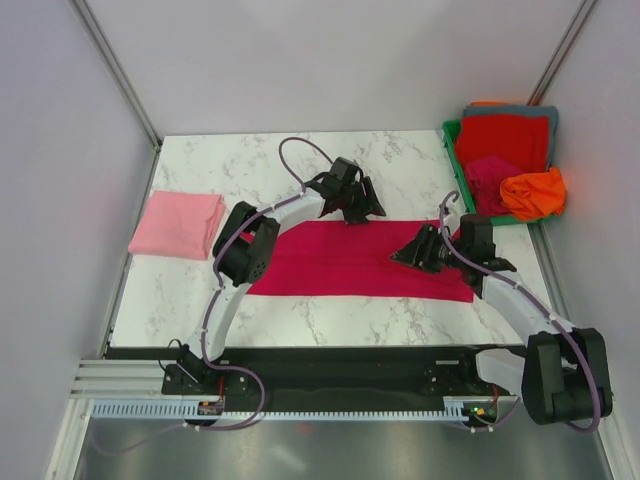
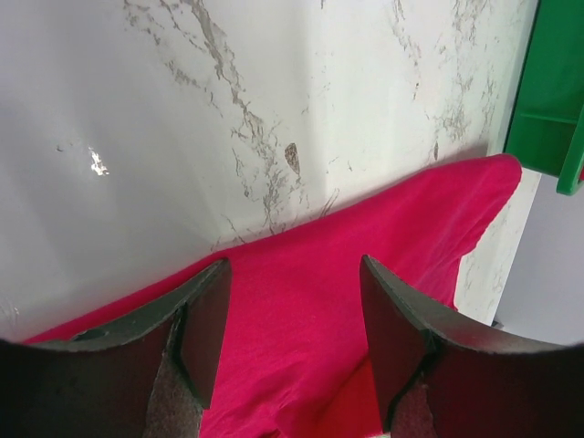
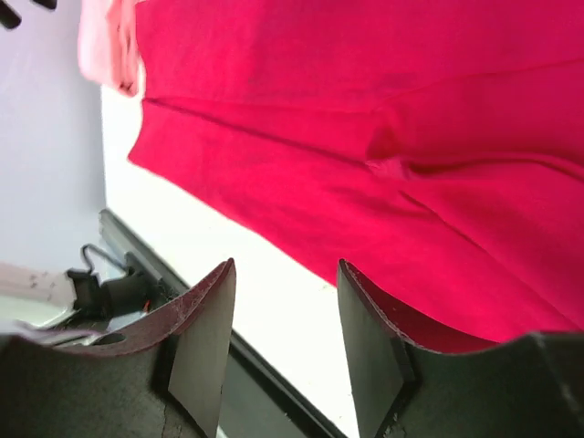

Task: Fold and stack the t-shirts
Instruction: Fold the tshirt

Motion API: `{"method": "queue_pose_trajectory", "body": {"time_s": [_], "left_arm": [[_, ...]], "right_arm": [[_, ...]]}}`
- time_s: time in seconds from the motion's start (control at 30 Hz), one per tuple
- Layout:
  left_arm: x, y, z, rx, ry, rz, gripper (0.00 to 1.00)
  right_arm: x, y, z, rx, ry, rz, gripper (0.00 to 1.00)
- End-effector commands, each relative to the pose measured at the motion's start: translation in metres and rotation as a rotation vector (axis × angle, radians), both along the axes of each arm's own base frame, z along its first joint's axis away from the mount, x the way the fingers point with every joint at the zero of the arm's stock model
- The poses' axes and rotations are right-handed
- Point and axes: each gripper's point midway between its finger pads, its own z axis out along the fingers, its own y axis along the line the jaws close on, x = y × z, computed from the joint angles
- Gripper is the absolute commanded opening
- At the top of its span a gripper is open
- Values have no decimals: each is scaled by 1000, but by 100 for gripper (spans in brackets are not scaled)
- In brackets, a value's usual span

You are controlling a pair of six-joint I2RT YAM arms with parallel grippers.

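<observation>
A deep crimson t-shirt (image 1: pixel 350 262) lies flat on the marble table as a long folded strip. My left gripper (image 1: pixel 363 211) hovers over the strip's far edge, open, with only crimson cloth (image 2: pixel 383 237) below its fingers (image 2: pixel 294 265). My right gripper (image 1: pixel 402 257) is above the strip's right part, open and empty (image 3: pixel 286 266), with the shirt (image 3: pixel 365 137) beyond its tips. A light pink folded t-shirt (image 1: pixel 178 224) rests at the table's left side.
A green bin (image 1: pixel 452 150) at the back right holds a red shirt (image 1: pixel 505 135), a magenta one (image 1: pixel 490 180), an orange one (image 1: pixel 535 192) and a grey one (image 1: pixel 520 108). Its corner (image 2: pixel 552 82) shows in the left wrist view. Grey walls enclose the table.
</observation>
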Motion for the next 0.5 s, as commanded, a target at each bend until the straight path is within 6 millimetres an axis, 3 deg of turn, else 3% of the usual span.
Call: {"method": "queue_pose_trajectory", "body": {"time_s": [0.0,0.03,0.07,0.17,0.23,0.27,0.3,0.37,0.43,0.47], "left_arm": [[3,-5,7,9,-35,-10,66],[3,-6,9,12,-51,-19,66],[3,-7,18,11,-78,-22,66],[-9,-13,35,21,-162,-52,66],[-10,-18,53,-4,-245,-66,66],[-20,-19,48,6,-259,-75,67],[-20,-22,72,-29,-321,-75,67],[-31,-22,74,-28,-357,-85,68],[-40,-33,93,-78,-413,-110,68],[-48,-37,93,-93,-410,-138,68]], "right_arm": [[9,-16,13,-102,-41,-77,56],[20,-25,19,-148,-68,-125,57],[31,-45,11,-250,-69,-213,57],[53,-64,4,-354,-69,-287,57],[66,-64,-4,-368,-51,-288,56],[72,-63,-6,-365,-54,-281,56],[75,-61,-15,-365,-29,-267,56],[84,-60,-16,-358,-36,-271,56],[86,-59,-26,-353,-16,-261,56],[87,-59,-29,-352,-15,-262,55]]}}
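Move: The raised wrinkle in the t-shirt lies about 6 cm ahead of my right hand, 3 cm to its right and 9 cm below. The shirt's far edge is some 14 cm straight ahead of that hand, its near edge about 5 cm back, and its right end roughly 16 cm to the right and 4 cm ahead. From my low left hand, just by the far edge, the wrinkle lies about 9 cm back, 8 cm to the right and 3 cm below. I swing my right hand forward and to the right over the shirt, about 7 cm out and 5 cm across, its fingers turning clockwise and tipping more steeply down. After keeping its height at first, it sinks some 4 cm towards the wrinkled cloth. My left hand waits, then draws back about 5 cm from the far edge, rising 2 cm, its fingers tilting up; both grippers stay open. ##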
